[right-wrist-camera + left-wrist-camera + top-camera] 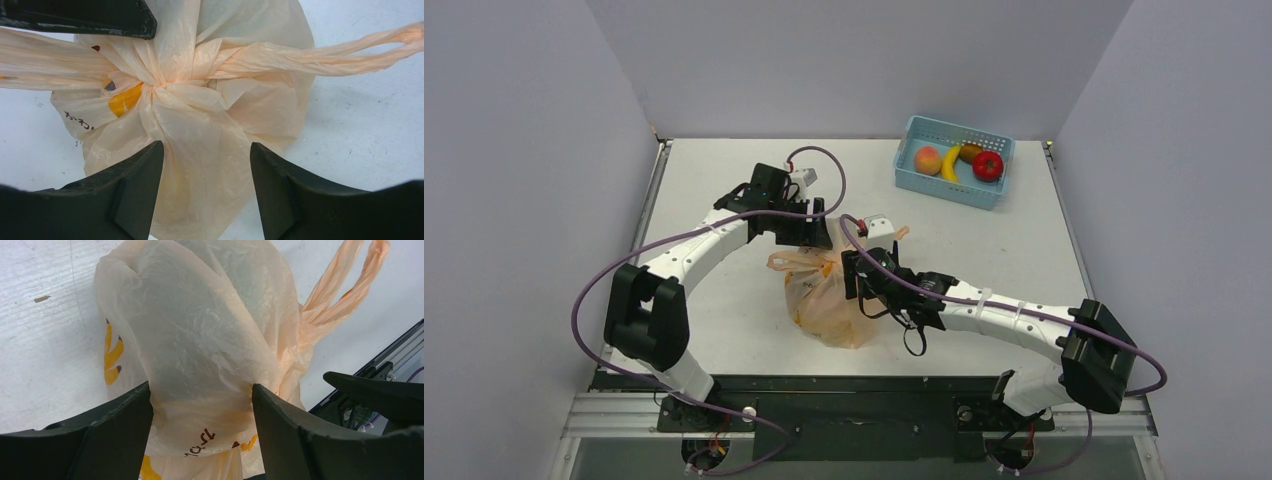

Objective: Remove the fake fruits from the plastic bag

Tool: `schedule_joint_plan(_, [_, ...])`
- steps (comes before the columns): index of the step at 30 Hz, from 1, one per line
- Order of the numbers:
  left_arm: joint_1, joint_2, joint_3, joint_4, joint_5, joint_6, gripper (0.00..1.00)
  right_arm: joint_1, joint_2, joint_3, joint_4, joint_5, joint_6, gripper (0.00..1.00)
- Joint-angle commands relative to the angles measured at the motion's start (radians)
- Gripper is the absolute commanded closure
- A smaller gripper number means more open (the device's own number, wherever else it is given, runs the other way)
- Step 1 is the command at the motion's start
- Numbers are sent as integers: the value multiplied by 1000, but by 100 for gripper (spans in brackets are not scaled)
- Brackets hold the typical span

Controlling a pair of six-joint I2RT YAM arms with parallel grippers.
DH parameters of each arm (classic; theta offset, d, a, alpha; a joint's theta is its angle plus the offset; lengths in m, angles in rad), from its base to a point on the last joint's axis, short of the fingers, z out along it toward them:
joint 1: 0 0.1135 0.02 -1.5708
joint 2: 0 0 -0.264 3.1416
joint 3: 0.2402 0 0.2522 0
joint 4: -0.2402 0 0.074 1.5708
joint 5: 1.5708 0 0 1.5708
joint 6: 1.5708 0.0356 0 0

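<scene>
The plastic bag [829, 310] stands mid-table, pale orange, crinkly and bulging, its two handles tied in a knot [165, 87]. Through the plastic I can make out none of the fake fruits. My left gripper [812, 235] is at the bag's far side. In its wrist view the gripper [201, 387] is open, and a puffed fold of the bag [200, 315] fills the gap and touches both fingers. My right gripper [861, 275] is over the bag's near right. There the gripper [206, 145] is open astride a fold of the bag [210, 165] below the knot.
A light-blue basket [959, 128] at the back right holds a peach-coloured fruit [928, 160], a yellow banana [951, 163], a dark fruit [970, 152] and a red fruit [988, 166]. One loose handle loop [325, 52] trails off to the right. Grey walls enclose the table.
</scene>
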Motion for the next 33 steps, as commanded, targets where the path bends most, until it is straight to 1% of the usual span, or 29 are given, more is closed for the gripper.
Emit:
schedule_joint_plan(1, [0,22,48,-10,23,31,35,8,-8,31,75,35,-22,40])
schedule_joint_plan(2, [0,22,45,-4,31,30,39,8,1,41,91,29,-19,41])
schedule_joint_plan(5, [0,23,38,9,47,27,46,8,48,65,123,6,-11,44])
schedule_joint_plan(11, [0,39,42,18,107,21,50,15,110,92,171,-39,0,47])
schedule_joint_plan(13, [0,41,43,19,111,22,56,15,128,97,179,-51,3,50])
schedule_joint_plan(15, [0,37,44,20,109,26,66,15,140,100,182,-53,5,53])
schedule_joint_plan(17, [0,31,43,22,101,27,81,16,145,98,184,-48,7,57])
schedule_joint_plan(20, [2,17,38,28,85,30,90,17,147,98,175,-37,6,67])
schedule_joint_plan(21, [3,10,36,31,77,31,94,17,147,97,168,-29,7,77])
schedule_joint_plan(22, [6,5,35,33,75,30,96,17,145,96,166,-25,5,83])
schedule_joint_plan(23, [8,-2,32,40,73,26,100,17,144,96,161,-21,5,94])
schedule_joint_plan(24, [14,-6,30,45,72,24,100,17,141,96,160,-18,6,98])
schedule_joint_plan(25, [17,-19,24,58,70,20,100,17,140,91,158,-18,8,100])
schedule_joint_plan(28, [34,-80,-5,103,59,10,100,30,99,55,181,-21,2,100])
schedule_joint_plan(30, [52,-115,-29,137,50,-3,100,44,45,-39,263,-29,-19,100])
schedule_joint_plan(33, [85,-135,-43,151,53,-18,100,53,-24,-135,321,-40,-11,100])
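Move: The bag fold to pinch with the left gripper lies almost between its fingers, about 1 cm back, 1 cm to its right and 1 cm lower. The right gripper wants the plastic just below the knot, some 4 cm to its left, 1 cm ahead and 1 cm down. The knot is roughly 4 cm ahead of and 5 cm left of the right hand, 1 cm lower; one handle lies some 9 cm ahead and 9 cm right of that hand, about 3 cm below. Ease the left gripper about 1 cm down, right and back onto the bag's far side and shut it on a fold of plastic, then raise it some 2 cm. Bring the right gripper about 4 cm left and slightly forward, rising a little and then sinking, to pinch the near side just under the knot; finish by drawing it back about 1 cm. ##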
